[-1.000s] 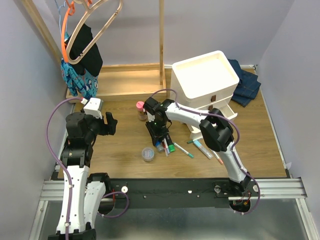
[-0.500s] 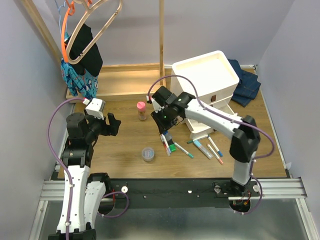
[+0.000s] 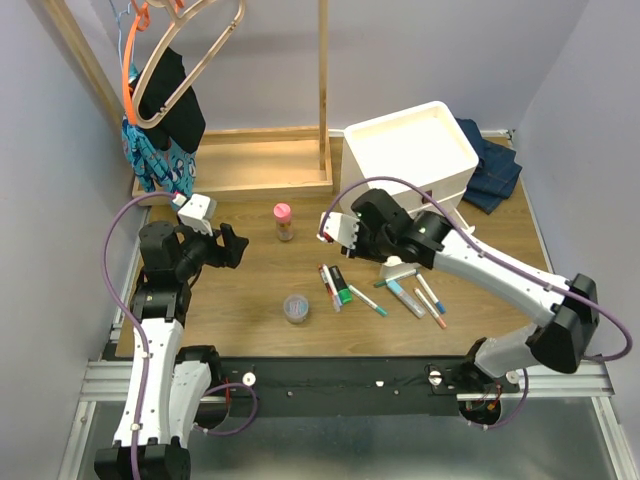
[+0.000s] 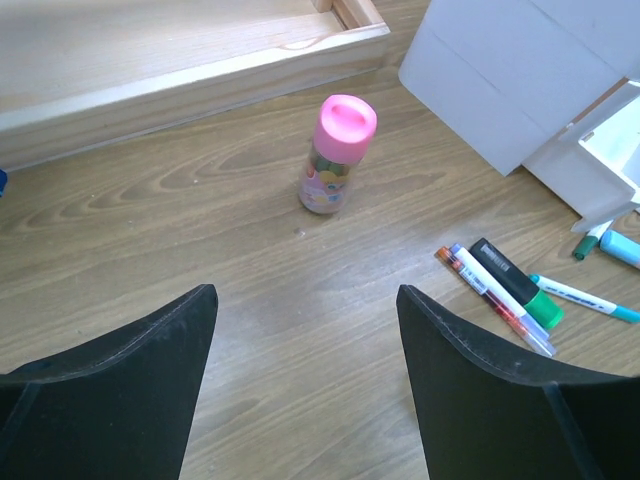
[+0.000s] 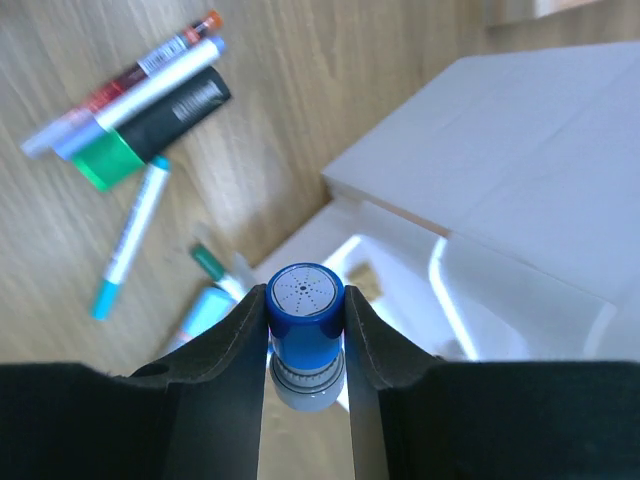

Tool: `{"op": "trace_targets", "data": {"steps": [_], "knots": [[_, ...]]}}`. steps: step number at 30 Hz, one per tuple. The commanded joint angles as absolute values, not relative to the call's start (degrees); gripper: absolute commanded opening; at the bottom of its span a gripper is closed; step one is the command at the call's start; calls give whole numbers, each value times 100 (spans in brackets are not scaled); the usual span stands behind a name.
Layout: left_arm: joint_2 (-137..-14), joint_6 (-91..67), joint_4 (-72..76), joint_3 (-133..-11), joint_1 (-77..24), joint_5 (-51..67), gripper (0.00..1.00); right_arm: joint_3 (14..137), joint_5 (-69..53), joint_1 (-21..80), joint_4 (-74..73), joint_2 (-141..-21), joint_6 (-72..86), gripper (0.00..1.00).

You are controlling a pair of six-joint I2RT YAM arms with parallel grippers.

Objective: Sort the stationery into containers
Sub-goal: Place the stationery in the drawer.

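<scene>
My right gripper [image 3: 387,250] [image 5: 305,322] is shut on a blue-capped tube [image 5: 305,300], held upright over the pulled-out bottom drawer [image 5: 400,262] of the white drawer unit [image 3: 410,150]. A black-and-green marker [image 3: 340,285] [image 5: 150,130] lies on the table beside slim white markers [image 3: 327,285]. Further markers [image 3: 368,300] and a pale blue tube [image 3: 405,297] lie in front of the unit. The pink-capped bottle [image 3: 284,222] [image 4: 335,160] stands upright ahead of my open, empty left gripper [image 3: 228,248] [image 4: 305,291]. A clear round tub [image 3: 296,307] sits near the front edge.
A flat wooden rack base [image 3: 250,165] with an upright post [image 3: 323,90] lies at the back. Hangers with dark and blue clothing [image 3: 160,110] hang at the back left. Folded jeans [image 3: 490,170] lie to the right of the drawer unit. Walls close in on both sides.
My right arm has lifted off the marker pile and swung right to the drawer unit with the blue-capped tube in its grip. The left gripper has shifted slightly right.
</scene>
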State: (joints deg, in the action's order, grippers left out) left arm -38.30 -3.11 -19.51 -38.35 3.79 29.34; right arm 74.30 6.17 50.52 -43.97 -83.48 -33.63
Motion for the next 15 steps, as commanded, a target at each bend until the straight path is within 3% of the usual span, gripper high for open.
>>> {"op": "trace_targets", "data": {"steps": [1,7,15], "knots": [[-3885,-588,-1416,-3657,422,3076,81,7058,949,5063,-4175,-7675,-5332,18],[-3858,-765,-1380,-3638,422,3190,81,6495,800,4931,-4236,-7313,-6274,18],[-3867,-668,-1512,-3753,422,3208,81,6504,457,4211,-4184,-7812,-6547,18]]}}
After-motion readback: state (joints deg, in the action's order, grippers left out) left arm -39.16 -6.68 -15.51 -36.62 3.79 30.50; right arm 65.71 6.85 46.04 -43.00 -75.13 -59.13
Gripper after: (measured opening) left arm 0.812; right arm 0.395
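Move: My right hand already holds the blue-capped tube some 18 cm above the table. The open bottom drawer's middle lies about 12 cm to its right, 7 cm farther out and 14 cm lower. On the table below, the dark-green-capped pen is about 6 cm right and 1 cm back, the light-blue highlighter 8 cm right and 6 cm back, and the green-capped black marker 7 cm left and 3 cm back. From my left hand the drawer is roughly 42 cm right, 7 cm ahead and 19 cm down. Keeping the tube pinched, I swing my right hand about 5 cm to the right towards the open drawer, rising a couple of centimetres and then sinking back to nearly the same height, with a slight push forward at the end. Meanwhile the wrist rolls some 20 degrees counter-clockwise about the fingers, which keep slanting down. ##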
